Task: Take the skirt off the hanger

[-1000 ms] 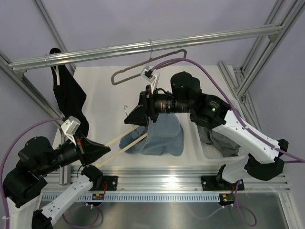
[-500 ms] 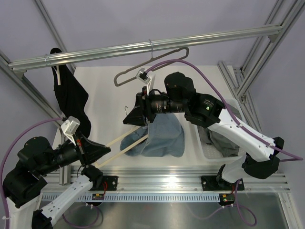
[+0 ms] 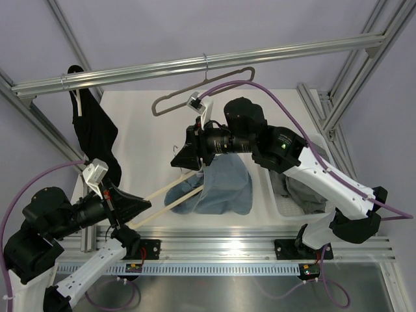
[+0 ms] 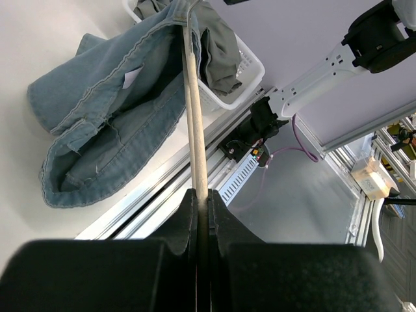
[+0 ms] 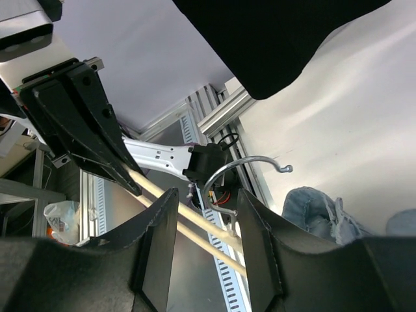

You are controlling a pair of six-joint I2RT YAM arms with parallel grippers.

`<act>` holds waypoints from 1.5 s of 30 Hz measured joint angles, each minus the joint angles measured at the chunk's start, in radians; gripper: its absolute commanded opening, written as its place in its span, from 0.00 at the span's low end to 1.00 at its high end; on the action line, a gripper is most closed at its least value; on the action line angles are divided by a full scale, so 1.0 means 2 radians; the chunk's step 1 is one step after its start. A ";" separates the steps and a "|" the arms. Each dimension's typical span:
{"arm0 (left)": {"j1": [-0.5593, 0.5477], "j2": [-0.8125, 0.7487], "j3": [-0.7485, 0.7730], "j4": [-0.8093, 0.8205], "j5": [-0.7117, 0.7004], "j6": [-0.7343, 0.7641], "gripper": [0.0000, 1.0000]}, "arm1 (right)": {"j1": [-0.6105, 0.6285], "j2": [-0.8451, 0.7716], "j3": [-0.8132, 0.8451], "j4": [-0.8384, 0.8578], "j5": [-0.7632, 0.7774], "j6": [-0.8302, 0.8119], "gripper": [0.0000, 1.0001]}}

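Note:
The grey-taupe hanger (image 3: 229,72) hangs bare on the overhead rail. Grey fabric lies bunched in the white basket (image 3: 276,201); it also shows in the left wrist view (image 4: 218,45). My left gripper (image 3: 144,207) (image 4: 201,195) is shut on the bar of a cream hanger (image 3: 166,203) (image 4: 193,97), which carries the blue denim skirt. My right gripper (image 3: 177,159) (image 5: 207,192) is open. Its jaws straddle the cream hanger's wire hook (image 5: 250,160) and neck.
A black garment (image 3: 94,133) hangs on another cream hanger at the rail's left end. It fills the top of the right wrist view (image 5: 279,39). The denim skirt trails onto the white table. Aluminium frame posts stand at both sides.
My right gripper has shifted left and settled over the cream hanger's hook, its jaws narrowing slightly. The grey-taupe hanger has swayed a little. My left gripper has kept its grip.

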 measured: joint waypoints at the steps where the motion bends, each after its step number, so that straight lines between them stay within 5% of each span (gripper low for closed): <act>1: 0.000 -0.001 0.000 0.002 0.002 0.000 0.00 | -0.001 0.001 0.002 -0.002 0.001 -0.001 0.42; 4: 0.000 -0.003 0.000 0.005 0.004 -0.002 0.00 | -0.003 0.005 0.007 -0.006 0.001 -0.007 0.24; 14: 0.000 -0.001 0.002 0.006 -0.020 -0.029 0.00 | -0.003 0.023 0.021 -0.006 0.017 0.001 0.00; 32: 0.000 0.034 0.020 -0.016 -0.141 -0.098 0.00 | 0.053 0.129 0.130 -0.067 0.279 0.043 0.00; 43: -0.002 0.051 0.020 -0.009 -0.170 -0.111 0.00 | 0.070 0.157 0.165 -0.089 0.356 0.052 0.00; 44: -0.002 0.051 0.020 -0.010 -0.171 -0.112 0.00 | 0.071 0.161 0.170 -0.092 0.358 0.052 0.05; 45: -0.002 0.051 0.020 -0.010 -0.172 -0.112 0.00 | 0.072 0.165 0.175 -0.095 0.362 0.052 0.21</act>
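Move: The wooden hanger's metal hook stands between the right hand's open fingertips, its middle about 2 cm to the left and 1 cm ahead. The denim garment on the table lies some 8 cm ahead, 9 cm right and 33 cm below that hand; the black garment hangs roughly 25 cm to its left, 14 cm farther out and 10 cm lower. From the left hand, holding the hanger's near end, the hook is about 12 cm ahead, 8 cm right and 3 cm higher. The right fingers shut from half open and pinch the wire hook; with the left still gripping the near end, both hands then carry the wooden hanger forward towards the rail. The right goes about 8 cm forward, also drifting left and down, and turns some 30 degrees clockwise; the left goes about 6 cm forward and a little left, turning some 20 degrees counter-clockwise and tipping slightly down. ##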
